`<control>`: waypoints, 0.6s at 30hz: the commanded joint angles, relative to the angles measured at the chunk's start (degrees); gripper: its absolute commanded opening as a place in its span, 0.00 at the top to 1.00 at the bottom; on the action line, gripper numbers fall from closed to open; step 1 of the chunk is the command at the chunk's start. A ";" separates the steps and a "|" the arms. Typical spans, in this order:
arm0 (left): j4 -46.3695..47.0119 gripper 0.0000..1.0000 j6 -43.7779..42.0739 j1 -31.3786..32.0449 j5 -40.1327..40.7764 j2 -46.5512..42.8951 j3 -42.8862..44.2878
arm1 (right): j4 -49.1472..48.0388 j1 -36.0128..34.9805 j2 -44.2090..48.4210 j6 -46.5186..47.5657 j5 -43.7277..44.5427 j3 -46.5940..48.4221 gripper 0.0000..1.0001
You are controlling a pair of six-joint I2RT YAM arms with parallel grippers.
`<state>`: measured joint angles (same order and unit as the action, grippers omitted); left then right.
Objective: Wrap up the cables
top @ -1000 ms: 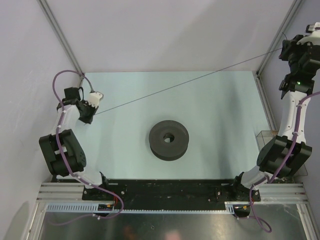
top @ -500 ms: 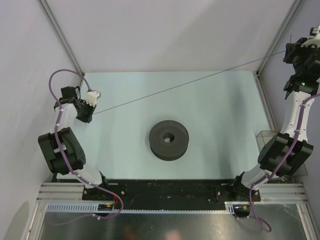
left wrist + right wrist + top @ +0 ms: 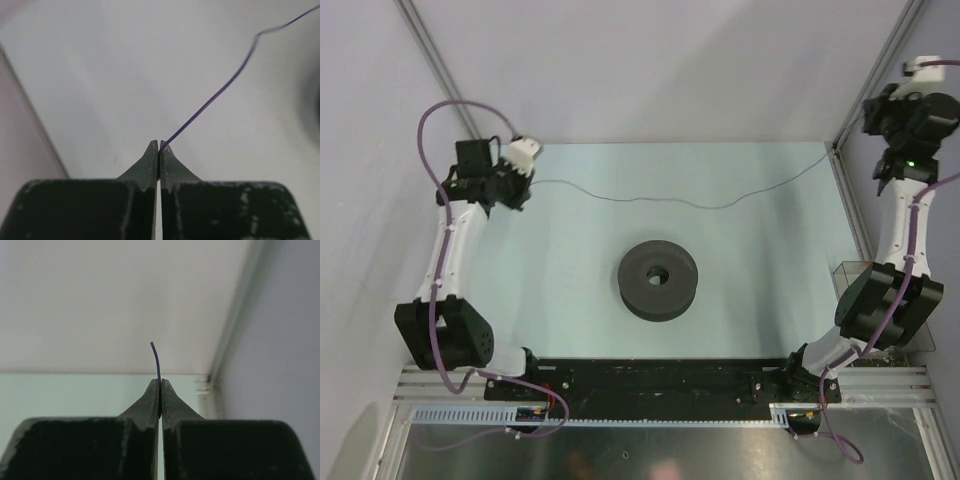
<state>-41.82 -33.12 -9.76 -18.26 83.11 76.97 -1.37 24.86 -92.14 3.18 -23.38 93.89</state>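
The cable (image 3: 660,201) is a very thin dark wire that hangs slack and wavy across the far part of the table, above the dark grey spool (image 3: 658,279). My left gripper (image 3: 528,183) is at the far left, shut on the wire's left end. In the left wrist view the closed gripper (image 3: 159,150) pinches the purple-looking wire (image 3: 210,100), which runs up and to the right. My right gripper (image 3: 873,118) is raised at the far right corner. In the right wrist view it (image 3: 160,384) is shut on the wire, with a short stub (image 3: 157,360) poking out above the tips.
A metal frame post (image 3: 855,110) stands at the far right corner beside my right arm, and another post (image 3: 445,75) at the far left. A small clear box (image 3: 848,275) sits at the table's right edge. White walls enclose the far side.
The wire was stretched taut between both grippers and now sags in waves. My left gripper has moved farther back and to the right. My right gripper has shifted slightly left.
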 commanded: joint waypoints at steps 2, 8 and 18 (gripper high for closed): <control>0.81 1.00 10.14 14.34 -8.81 -3.62 9.59 | 10.18 -8.48 0.09 5.36 -4.26 -4.55 1.00; 0.86 1.00 13.02 28.99 -7.05 2.79 19.36 | 17.99 -9.89 -6.87 8.38 -4.71 -3.68 0.45; 0.78 1.00 16.05 40.87 -6.65 12.07 29.27 | 27.89 -10.81 1.32 15.86 -28.46 -4.95 0.01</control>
<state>-41.08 -19.88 29.89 -24.29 93.78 101.71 23.24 15.53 -99.61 13.47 -37.91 88.88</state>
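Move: Both hands already pinch the cable, which sags between them. The spool, the dark round one, lies about 39 cm right of the left hand, some 10 cm nearer the base and 17 cm below. From the right hand the spool is roughly 50 cm left, 21 cm back and 38 cm down; the clear bin is about 30 cm back, 14 cm to its right and similarly far below. Left hand carries its cable end some 30 cm right, rising, towards the spool; right sinks leftward, opens, lets go. ##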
